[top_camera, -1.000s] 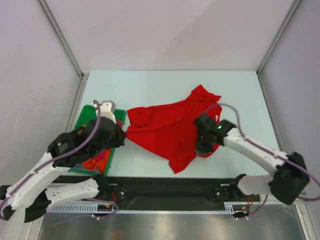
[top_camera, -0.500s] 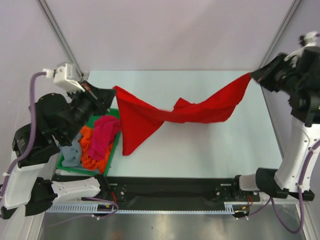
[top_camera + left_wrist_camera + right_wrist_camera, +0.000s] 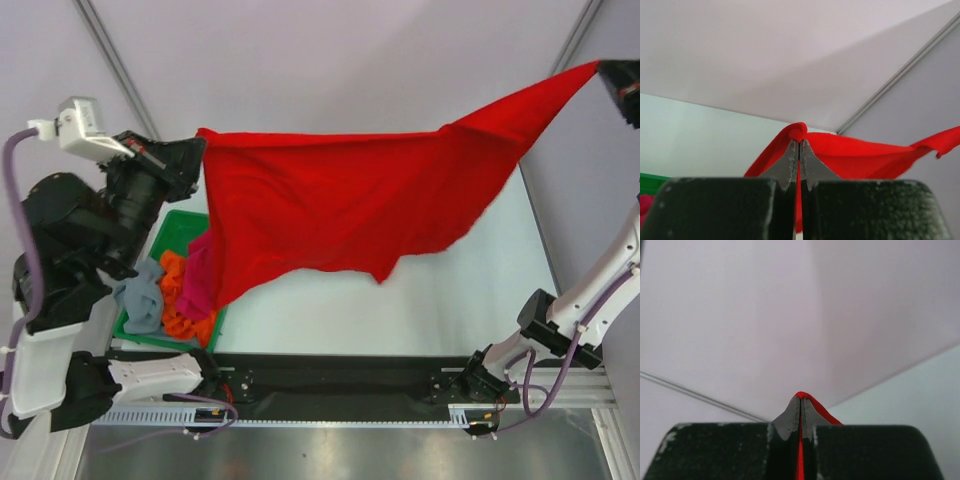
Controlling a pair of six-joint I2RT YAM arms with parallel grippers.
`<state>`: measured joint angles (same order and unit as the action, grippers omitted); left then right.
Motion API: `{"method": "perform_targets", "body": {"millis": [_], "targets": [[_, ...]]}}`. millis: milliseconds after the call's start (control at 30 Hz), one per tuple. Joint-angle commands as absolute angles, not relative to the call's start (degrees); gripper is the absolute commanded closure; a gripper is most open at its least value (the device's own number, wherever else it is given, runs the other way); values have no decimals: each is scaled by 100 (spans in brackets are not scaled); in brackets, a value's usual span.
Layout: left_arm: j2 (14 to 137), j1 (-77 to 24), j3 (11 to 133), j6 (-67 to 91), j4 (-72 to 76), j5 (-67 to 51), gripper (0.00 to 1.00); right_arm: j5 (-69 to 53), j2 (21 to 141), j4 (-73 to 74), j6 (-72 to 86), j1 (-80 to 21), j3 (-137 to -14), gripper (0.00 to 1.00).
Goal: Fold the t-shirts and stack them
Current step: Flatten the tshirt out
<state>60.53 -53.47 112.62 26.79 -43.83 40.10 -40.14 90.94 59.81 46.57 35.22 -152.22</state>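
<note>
A bright red t-shirt (image 3: 350,210) hangs stretched high above the table between both arms. My left gripper (image 3: 200,140) is shut on its left corner; in the left wrist view red cloth (image 3: 840,155) bulges past the fingertips of that gripper (image 3: 799,142). My right gripper (image 3: 605,68) at the top right edge is shut on the other corner, with a thin red fold (image 3: 812,407) pinched in the right gripper (image 3: 800,399). Orange (image 3: 180,300), magenta-pink (image 3: 200,285) and grey-blue (image 3: 140,300) t-shirts lie bunched in the green tray (image 3: 170,232).
The green tray sits at the table's left edge, below my left arm. Pale table surface (image 3: 470,300) shows under the hanging shirt. Enclosure walls and metal frame posts (image 3: 110,60) stand close to both raised arms.
Both arms have lifted higher and drawn further apart with the red t-shirt. It went from lying on the table to hanging spread in the air.
</note>
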Motion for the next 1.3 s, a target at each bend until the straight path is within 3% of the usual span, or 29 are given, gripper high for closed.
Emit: {"method": "perform_targets", "body": {"millis": [0, 133, 367, 500, 833, 933, 1100, 1267], "targets": [[6486, -4914, 11233, 2539, -4559, 3667, 100, -4587, 9150, 3783, 5913, 3972, -15179, 100], [6995, -4054, 11354, 2934, -4912, 2220, 100, -4501, 8956, 1352, 7195, 4350, -14424, 100], [8059, -2955, 13313, 3585, -5695, 418, 99, -4552, 9097, -341, 8365, 4991, -14431, 100], [7928, -2856, 13290, 3972, -5319, -236, 100, -4807, 8895, -1193, 9165, 5738, -14457, 100], [7505, -2821, 12613, 3517, -4273, 150, 100, -4185, 8455, -1195, 8869, 5441, -13775, 100], [7734, -2804, 12533, 3271, -3684, 237, 100, -3640, 8534, -1118, 8284, 4941, -13640, 100], [8472, -2488, 13516, 3006, -3350, 159, 100, -3217, 9175, -555, 7358, 3650, -14359, 100], [9113, -1724, 13685, 3603, -2936, -509, 100, -3120, 9624, -290, 6698, 3182, -14186, 100]]}}
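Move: Each gripper already holds an upper corner of the red t-shirt, which hangs between them, its middle roughly 25 cm right of the left hand and 20 cm below it. The clear table's middle, where it belongs, lies about 12 cm ahead of the left hand, 18 cm right and 55 cm down; from the right hand, about 2 cm ahead, 34 cm left and 58 cm down. The green bin sits some 13 cm left of the left hand, 1 cm ahead, far below. Shake the held t-shirt out in the air, both grippers staying shut on its corners. Swing the left gripper forward and down about 10 cm, drifting right, then back and up, then forward again. Lift the right gripper some 17 cm while drawing it back, its fingers tipping up about 45 degrees, then throw it forward about 10 cm. ##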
